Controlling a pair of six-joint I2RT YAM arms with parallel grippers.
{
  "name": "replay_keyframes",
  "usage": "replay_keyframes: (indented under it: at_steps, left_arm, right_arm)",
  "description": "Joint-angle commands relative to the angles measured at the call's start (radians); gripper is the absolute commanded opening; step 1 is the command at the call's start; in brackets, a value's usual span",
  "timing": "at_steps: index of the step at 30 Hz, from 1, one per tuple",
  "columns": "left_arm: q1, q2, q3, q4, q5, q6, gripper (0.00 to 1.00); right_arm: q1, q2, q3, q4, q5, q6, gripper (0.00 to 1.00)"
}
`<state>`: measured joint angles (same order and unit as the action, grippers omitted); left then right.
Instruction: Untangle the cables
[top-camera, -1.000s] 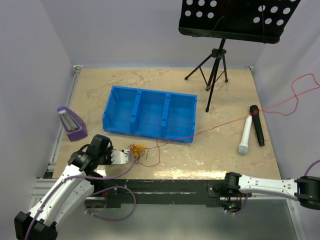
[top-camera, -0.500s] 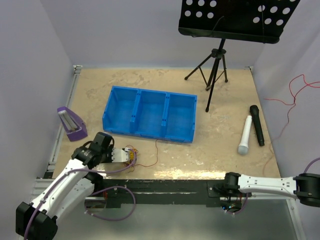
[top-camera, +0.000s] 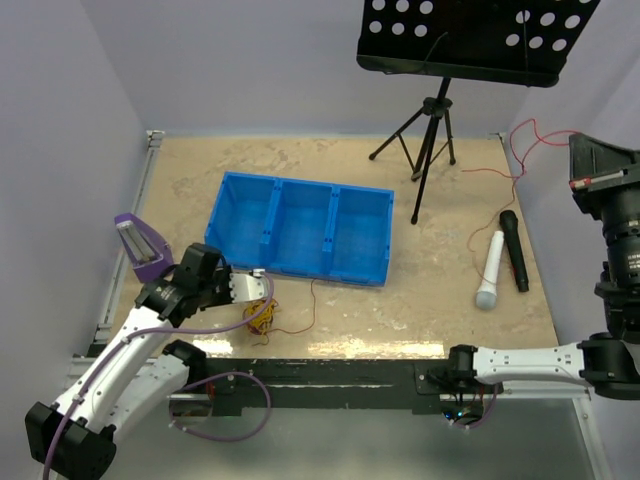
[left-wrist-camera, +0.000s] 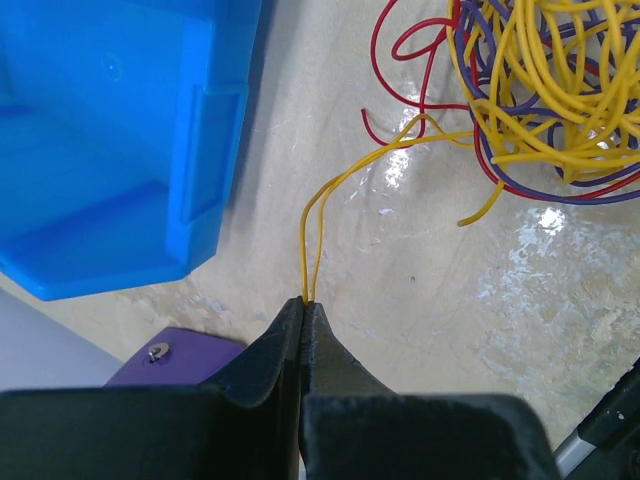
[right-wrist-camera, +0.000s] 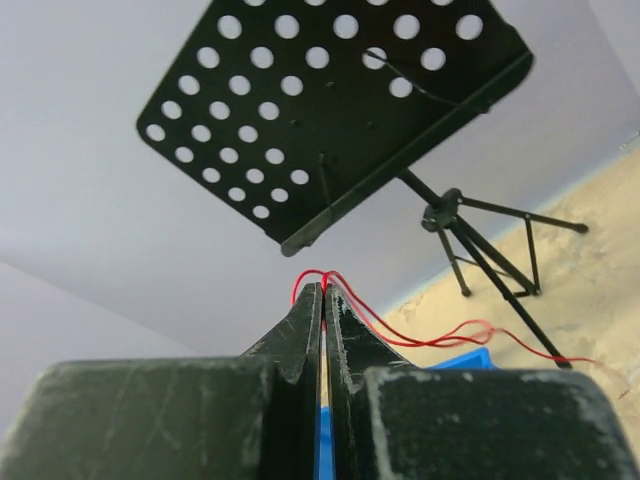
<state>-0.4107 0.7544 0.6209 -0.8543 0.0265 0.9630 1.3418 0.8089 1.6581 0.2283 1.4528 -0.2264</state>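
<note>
The cables form a small tangle (top-camera: 262, 316) of yellow, purple and red wire on the table in front of the blue bin; it also shows in the left wrist view (left-wrist-camera: 548, 90). My left gripper (top-camera: 260, 290) (left-wrist-camera: 306, 300) is shut on a doubled yellow strand (left-wrist-camera: 330, 195) that runs up into the tangle. My right gripper (right-wrist-camera: 324, 287) is raised high at the right edge (top-camera: 580, 142), shut on a red wire (right-wrist-camera: 450, 337). That red wire (top-camera: 520, 150) hangs in loose loops above the microphones.
A blue three-compartment bin (top-camera: 300, 228) sits mid-table. A purple metronome (top-camera: 140, 248) stands just left of my left arm. A black music stand (top-camera: 432, 130) stands at the back, and a white microphone (top-camera: 490, 270) and a black one (top-camera: 515, 250) lie at the right.
The red wire, earlier stretched taut from the tangle to the right edge, has come away from it. My right gripper has moved inward with it. My left gripper has shifted slightly, still holding the yellow strand.
</note>
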Motion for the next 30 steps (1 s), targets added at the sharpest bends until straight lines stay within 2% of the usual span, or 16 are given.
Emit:
replay_keyframes:
  at_steps: [1,9,21,30]
  left_arm:
    - [0.004,-0.02,-0.007,0.012,0.044,-0.032,0.0]
    - [0.004,-0.003,0.022,0.009,0.107,-0.058,0.0]
    - [0.004,0.005,0.053,0.004,0.15,-0.078,0.0]
    - [0.004,-0.015,0.039,0.003,0.15,-0.083,0.0]
  right_arm:
    - [0.002,0.101,0.058,0.265,-0.103,-0.232,0.0]
    - [0.002,0.294,0.19,0.321,-0.209,-0.28,0.0]
    - [-0.003,0.518,0.35,0.364,-0.287,-0.31,0.0]
    - [-0.084,0.575,0.379,0.346,-0.327,-0.283,0.0]
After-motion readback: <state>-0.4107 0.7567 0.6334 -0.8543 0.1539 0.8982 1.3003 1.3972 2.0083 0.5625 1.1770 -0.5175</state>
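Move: The right hand, holding the freed red cable high up, has the blue box's middle about 34 cm to its left, 16 cm ahead and 56 cm below; the white microphone lies 4 cm right and 7 cm ahead, the black one 8 cm right and 11 cm ahead, both on the table. The left hand pinches a yellow strand, its tangle some 9 cm right, 4 cm back and 8 cm below; the box's middle is 16 cm right and 15 cm ahead. Leftward and up, the right hand swings the pinched red cable about 18 cm left and 8 cm higher, away from above the microphones towards the box side, while the wrist tips its fingers upward and rolls its left side down. The left hand keeps its pinch on the yellow strand and eases some 2.5 cm right, towards the tangle. ##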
